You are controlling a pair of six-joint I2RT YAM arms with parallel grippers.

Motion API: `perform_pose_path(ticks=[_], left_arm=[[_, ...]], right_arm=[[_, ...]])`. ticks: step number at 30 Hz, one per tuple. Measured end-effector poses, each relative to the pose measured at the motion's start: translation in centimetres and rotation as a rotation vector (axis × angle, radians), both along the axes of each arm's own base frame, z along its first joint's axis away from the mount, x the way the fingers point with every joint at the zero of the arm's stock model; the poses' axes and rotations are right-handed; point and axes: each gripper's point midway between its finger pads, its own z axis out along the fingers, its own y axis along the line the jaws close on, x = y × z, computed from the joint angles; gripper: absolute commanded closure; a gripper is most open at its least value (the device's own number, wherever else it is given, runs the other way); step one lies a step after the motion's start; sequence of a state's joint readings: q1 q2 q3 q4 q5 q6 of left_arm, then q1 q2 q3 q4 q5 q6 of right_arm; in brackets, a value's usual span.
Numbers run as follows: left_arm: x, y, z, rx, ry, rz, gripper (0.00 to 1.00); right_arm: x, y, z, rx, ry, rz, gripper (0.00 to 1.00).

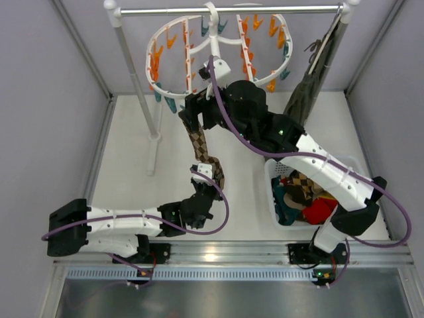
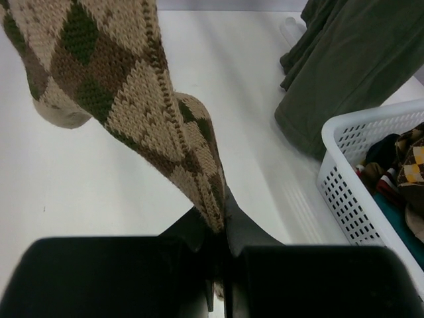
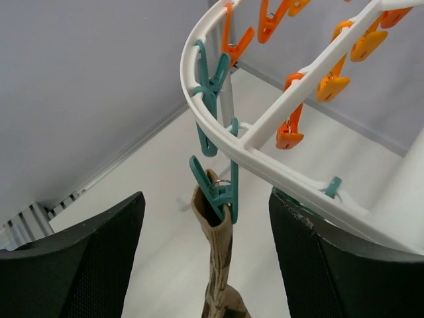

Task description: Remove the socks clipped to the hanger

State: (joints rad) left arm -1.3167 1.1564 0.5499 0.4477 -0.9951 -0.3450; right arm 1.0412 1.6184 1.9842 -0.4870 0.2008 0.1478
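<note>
A brown and tan argyle sock [image 1: 202, 149] hangs by its cuff from a teal clip [image 3: 215, 192] on the white oval hanger [image 1: 150, 66]. My left gripper [image 1: 211, 177] is shut on the sock's lower end [image 2: 119, 79], and the fabric is pinched between the fingers [image 2: 224, 228]. My right gripper [image 1: 192, 109] is open at the hanger's near rim [image 3: 265, 169]. Its fingers stand either side of the clip and the sock's cuff [image 3: 218, 238] and do not touch them. Other argyle socks [image 1: 305, 185] lie in the basket.
A white basket [image 1: 271, 182] at the right holds socks and red and teal clothes; it also shows in the left wrist view [image 2: 351, 192]. An olive-green garment [image 1: 305, 99] hangs from the metal rail [image 1: 232, 10]. A white post [image 1: 136, 79] stands at the left.
</note>
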Motion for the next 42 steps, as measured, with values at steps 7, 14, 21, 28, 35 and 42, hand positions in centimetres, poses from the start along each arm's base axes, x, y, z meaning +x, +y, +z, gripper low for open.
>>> perform_pose_path(ticks=[7, 14, 21, 28, 35, 42], left_arm=[[-0.2, -0.5, -0.2, 0.002, 0.006, -0.027, 1.0], [-0.3, -0.8, -0.2, 0.0, 0.009, -0.045, 1.0], [-0.4, -1.0, -0.2, -0.002, 0.011, -0.06, 1.0], [-0.6, -1.4, -0.2, -0.006, 0.015, -0.083, 1.0], [-0.7, -1.6, -0.2, -0.006, 0.016, -0.091, 1.0], [-0.8, -1.6, -0.2, -0.006, 0.016, -0.093, 1.0]], right_arm=[[0.8, 1.0, -0.7, -0.025, -0.014, -0.01, 0.27], [2.0, 1.4, -2.4, -0.079, -0.023, -0.049, 0.28], [2.7, 2.0, -2.8, -0.053, -0.042, -0.068, 0.35], [3.4, 2.2, -4.9, -0.051, -0.058, -0.137, 0.36], [3.6, 2.2, -3.1, 0.009, -0.093, -0.194, 0.38], [4.0, 2.0, -2.2, 0.046, -0.111, -0.228, 0.6]])
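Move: The teal clip with the checkered sock hanging from it is some 4 cm ahead of the right hand, 3 cm to its left and 3 cm lower. An empty teal clip sits on the hanger rim about 4 cm to the left of it and 1 cm farther out; another is roughly 6 cm to its right and 2 cm farther out. From the left hand, already holding the sock low down, the sock's clip is about 2 cm ahead, 6 cm left and 28 cm up. The teal clip comes between the right fingers as that hand reaches forward and to its left, sinking nearly 5 cm under the rim, then rising about half of that again. The wrist swings some 15 degrees clockwise, and the wide-open fingers narrow to about half around the clip's handles; a squeeze can't be seen yet. The left fingers keep their pinch on the sock, drifting about 1.5 cm right and slightly back. ##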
